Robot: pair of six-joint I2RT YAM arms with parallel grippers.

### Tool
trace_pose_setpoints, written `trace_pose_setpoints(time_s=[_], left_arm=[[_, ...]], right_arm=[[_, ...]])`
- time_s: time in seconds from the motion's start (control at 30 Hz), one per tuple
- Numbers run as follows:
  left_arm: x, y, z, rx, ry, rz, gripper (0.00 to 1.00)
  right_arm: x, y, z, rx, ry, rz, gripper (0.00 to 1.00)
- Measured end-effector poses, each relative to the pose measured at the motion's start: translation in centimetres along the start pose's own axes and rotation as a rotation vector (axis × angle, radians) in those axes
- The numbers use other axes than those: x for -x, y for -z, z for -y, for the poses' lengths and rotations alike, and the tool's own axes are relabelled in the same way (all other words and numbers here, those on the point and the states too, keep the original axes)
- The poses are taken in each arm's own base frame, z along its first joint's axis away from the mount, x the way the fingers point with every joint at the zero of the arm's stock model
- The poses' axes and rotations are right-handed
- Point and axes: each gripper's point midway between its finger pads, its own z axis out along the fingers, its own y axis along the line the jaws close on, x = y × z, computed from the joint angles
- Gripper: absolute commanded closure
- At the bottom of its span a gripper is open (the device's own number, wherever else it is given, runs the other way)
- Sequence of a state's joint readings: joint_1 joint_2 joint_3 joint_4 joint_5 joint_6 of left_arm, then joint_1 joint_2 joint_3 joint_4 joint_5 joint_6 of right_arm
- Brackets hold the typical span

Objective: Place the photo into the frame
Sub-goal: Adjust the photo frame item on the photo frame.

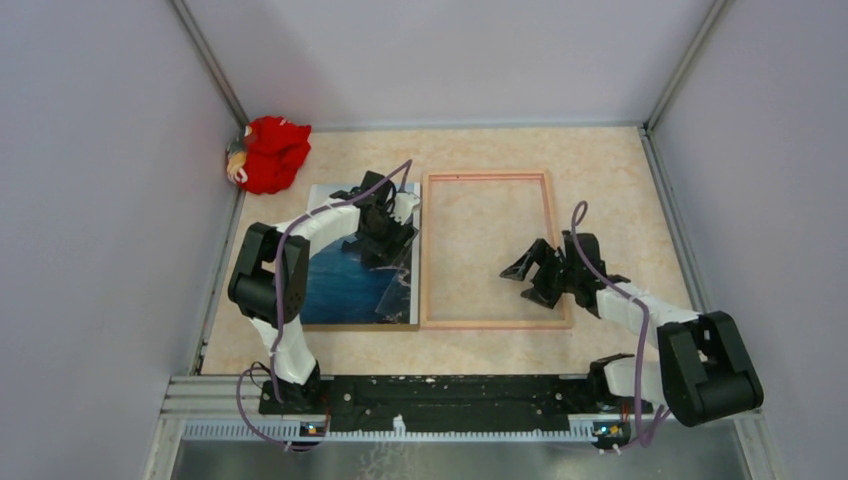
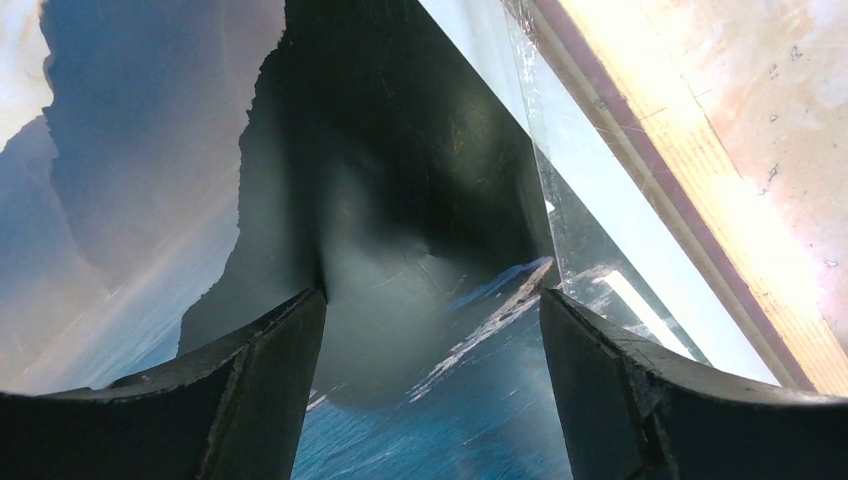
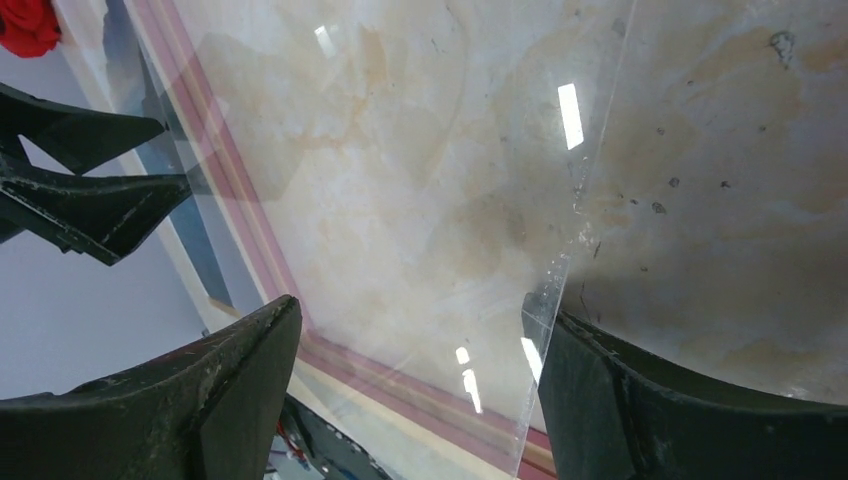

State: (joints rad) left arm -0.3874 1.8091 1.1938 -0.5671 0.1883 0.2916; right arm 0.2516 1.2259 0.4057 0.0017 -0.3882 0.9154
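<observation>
The photo (image 1: pixel 345 285), a blue sea and dark mountain print, lies flat at the left of the table. My left gripper (image 1: pixel 388 245) hovers low over its right half, jaws open. In the left wrist view both fingers straddle the print (image 2: pixel 450 400) with nothing between them (image 2: pixel 432 295). The frame (image 1: pixel 485 176), a thin pink and peach rim, lies just right of the photo with bare table inside it. My right gripper (image 1: pixel 522 278) hangs open over the frame's near right part. In the right wrist view a clear pane (image 3: pixel 450 200) lies across the frame rim (image 3: pixel 240 220). Its edge runs beside my right finger (image 3: pixel 600 400).
A red cloth (image 1: pixel 270 152) sits bunched in the far left corner. Grey walls close the table on three sides. The clear pane's strip (image 2: pixel 590 250) overlaps the photo's right edge next to the frame rim (image 2: pixel 700 200). The arm bases line the near edge.
</observation>
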Motion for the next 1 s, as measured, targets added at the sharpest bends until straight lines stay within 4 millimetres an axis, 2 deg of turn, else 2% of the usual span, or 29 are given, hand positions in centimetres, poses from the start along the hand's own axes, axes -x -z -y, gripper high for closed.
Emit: trace_pose_setpoints(time_s=[0.23, 0.33, 0.43, 0.63, 0.7, 0.77, 0.83, 0.93, 1.0], left_arm=[[0.1, -0.1, 0.2, 0.001, -0.008, -0.002, 0.16], [0.1, -0.1, 0.5, -0.002, -0.014, -0.002, 0.16], [0.1, -0.1, 0.5, -0.001, -0.019, -0.003, 0.16], [0.2, -0.2, 1.0, -0.009, -0.029, -0.003, 0.16], [0.3, -0.2, 1.2, -0.013, -0.034, -0.003, 0.16], [0.3, -0.2, 1.4, -0.018, -0.039, -0.003, 0.16], [0.3, -0.2, 1.6, -0.023, -0.040, -0.003, 0.16], [0.2, -0.2, 1.6, -0.025, -0.039, -0.008, 0.16], [0.1, -0.2, 1.6, -0.026, -0.039, -0.013, 0.14]], right_arm=[[-0.4, 0.0, 0.4, 0.055, -0.039, 0.053, 0.40], [-0.8, 0.4, 0.8, 0.084, -0.057, 0.088, 0.55], [-0.4, 1.0, 0.2, 0.116, -0.050, 0.125, 0.70], [1.3, 1.8, -2.6, 0.192, 0.014, 0.174, 0.61], [1.8, 1.9, -3.9, 0.228, 0.043, 0.178, 0.61], [2.0, 1.9, -4.6, 0.256, 0.061, 0.174, 0.75], [1.9, 1.6, -4.8, 0.264, 0.080, 0.156, 0.99], [1.9, 0.9, -5.0, 0.237, 0.112, 0.105, 1.00], [2.6, 0.5, -5.7, 0.206, 0.158, 0.075, 1.00]])
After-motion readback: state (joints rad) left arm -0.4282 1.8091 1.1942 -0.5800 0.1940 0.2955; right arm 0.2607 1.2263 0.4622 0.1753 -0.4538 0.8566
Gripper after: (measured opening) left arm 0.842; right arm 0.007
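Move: The clear sheet's right edge runs between the open right fingers, about 1 cm to the hand's right and 1 cm below. The pink frame's middle lies some 8 cm ahead of that hand, 3 cm left and 3 cm below; the photo's middle is about 27 cm left and 7 cm ahead. From the left hand, over the photo, that sheet edge is roughly 23 cm to the right and 9 cm back. The right fingers close and pinch the clear sheet's edge, the hand rising about 5 cm and going 3 cm forward. ##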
